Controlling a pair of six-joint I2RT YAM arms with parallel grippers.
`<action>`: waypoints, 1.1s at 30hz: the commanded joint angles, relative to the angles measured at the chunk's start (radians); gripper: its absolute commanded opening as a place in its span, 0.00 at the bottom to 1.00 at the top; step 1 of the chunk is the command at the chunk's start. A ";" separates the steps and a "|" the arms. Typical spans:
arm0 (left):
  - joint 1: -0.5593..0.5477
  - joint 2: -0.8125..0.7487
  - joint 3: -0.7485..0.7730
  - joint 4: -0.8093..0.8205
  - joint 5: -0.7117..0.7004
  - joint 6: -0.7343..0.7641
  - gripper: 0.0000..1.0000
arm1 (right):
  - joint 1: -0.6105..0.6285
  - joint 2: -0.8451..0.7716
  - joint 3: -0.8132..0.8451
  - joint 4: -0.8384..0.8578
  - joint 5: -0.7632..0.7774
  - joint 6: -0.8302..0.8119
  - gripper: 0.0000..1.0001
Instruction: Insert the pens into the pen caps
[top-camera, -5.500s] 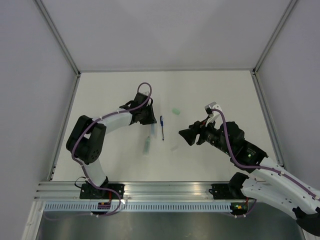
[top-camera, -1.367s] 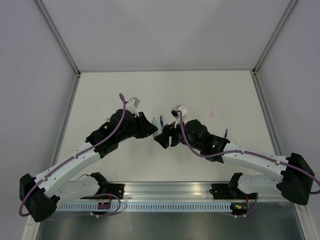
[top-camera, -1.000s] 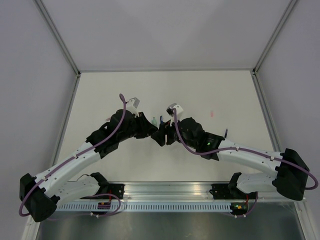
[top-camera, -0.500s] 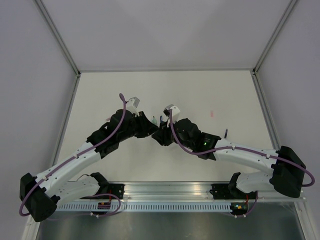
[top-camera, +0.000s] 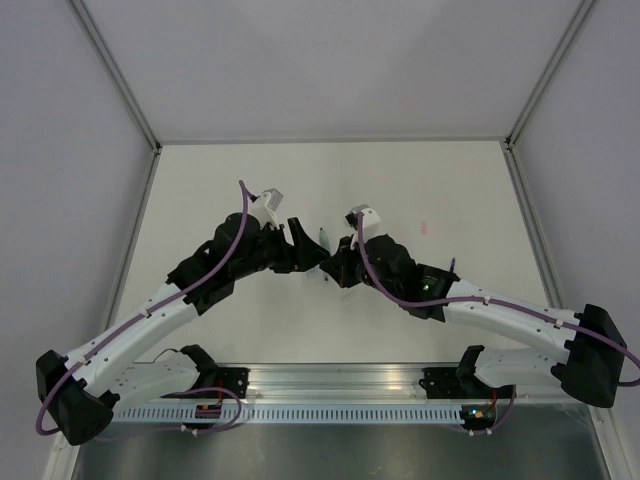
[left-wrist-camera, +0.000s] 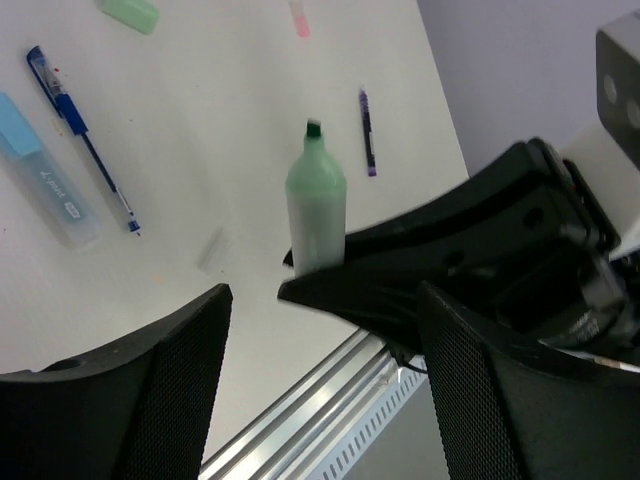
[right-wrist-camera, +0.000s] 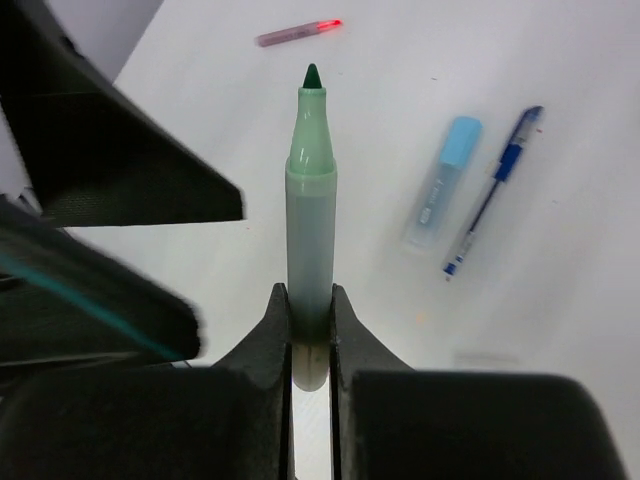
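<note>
My right gripper (right-wrist-camera: 308, 295) is shut on the lower end of a mint-green pen (right-wrist-camera: 310, 190) whose dark green tip points away from it. In the top view this pen (top-camera: 322, 238) sits in the air between the two grippers at mid-table. My left gripper (left-wrist-camera: 322, 300) is open, its fingers (left-wrist-camera: 150, 390) spread on either side and apart from the pen (left-wrist-camera: 315, 205). On the table lie a blue pen (left-wrist-camera: 85, 135), a light blue capped pen, a mint-green pen cap (left-wrist-camera: 130, 14), a dark purple pen (left-wrist-camera: 367, 130) and a red-pink pen (right-wrist-camera: 298, 32).
Both arms meet over the middle of the white table (top-camera: 220, 180). A pink piece (top-camera: 424, 227) lies to the right and the purple pen (top-camera: 451, 266) beside the right forearm. Walls close off the left, back and right; an aluminium rail (top-camera: 340, 380) runs along the near edge.
The right gripper has closed on the green pen. The left gripper has risen, opened and let go of it.
</note>
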 joint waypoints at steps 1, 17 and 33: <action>-0.008 -0.033 0.057 -0.030 0.094 0.080 0.79 | -0.064 -0.083 0.021 -0.105 0.086 0.036 0.00; -0.003 0.446 0.462 -0.155 -0.056 0.430 0.79 | -0.348 -0.452 -0.110 -0.263 0.145 -0.019 0.00; 0.052 0.940 0.921 -0.405 0.358 1.392 0.77 | -0.348 -0.816 -0.120 -0.291 0.086 -0.087 0.00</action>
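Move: The green pen cap lies on the table some 25 cm ahead of the empty left hand, 10 cm to its right and 22 cm below. About 14 cm ahead of that hand lie the blue pen, 1 cm to its right, and the light-blue highlighter, 3 cm to its left, both well below. From the right hand, already holding the green pen alone, the green cap is about 25 cm ahead and 9 cm right, and the pink cap roughly 23 cm ahead and 29 cm right. The green pen, nib still clear of the fingers, stays pinched in the right hand as that hand swings about 20 cm right, away from the left hand, turning some 25 degrees clockwise, then rising and tipping up. The left hand, fingers kept wide open, backs off slightly, then reaches forward about 14 cm and to the right over the blue pen towards the green cap, sinking late while its fingers tilt more steeply down. ##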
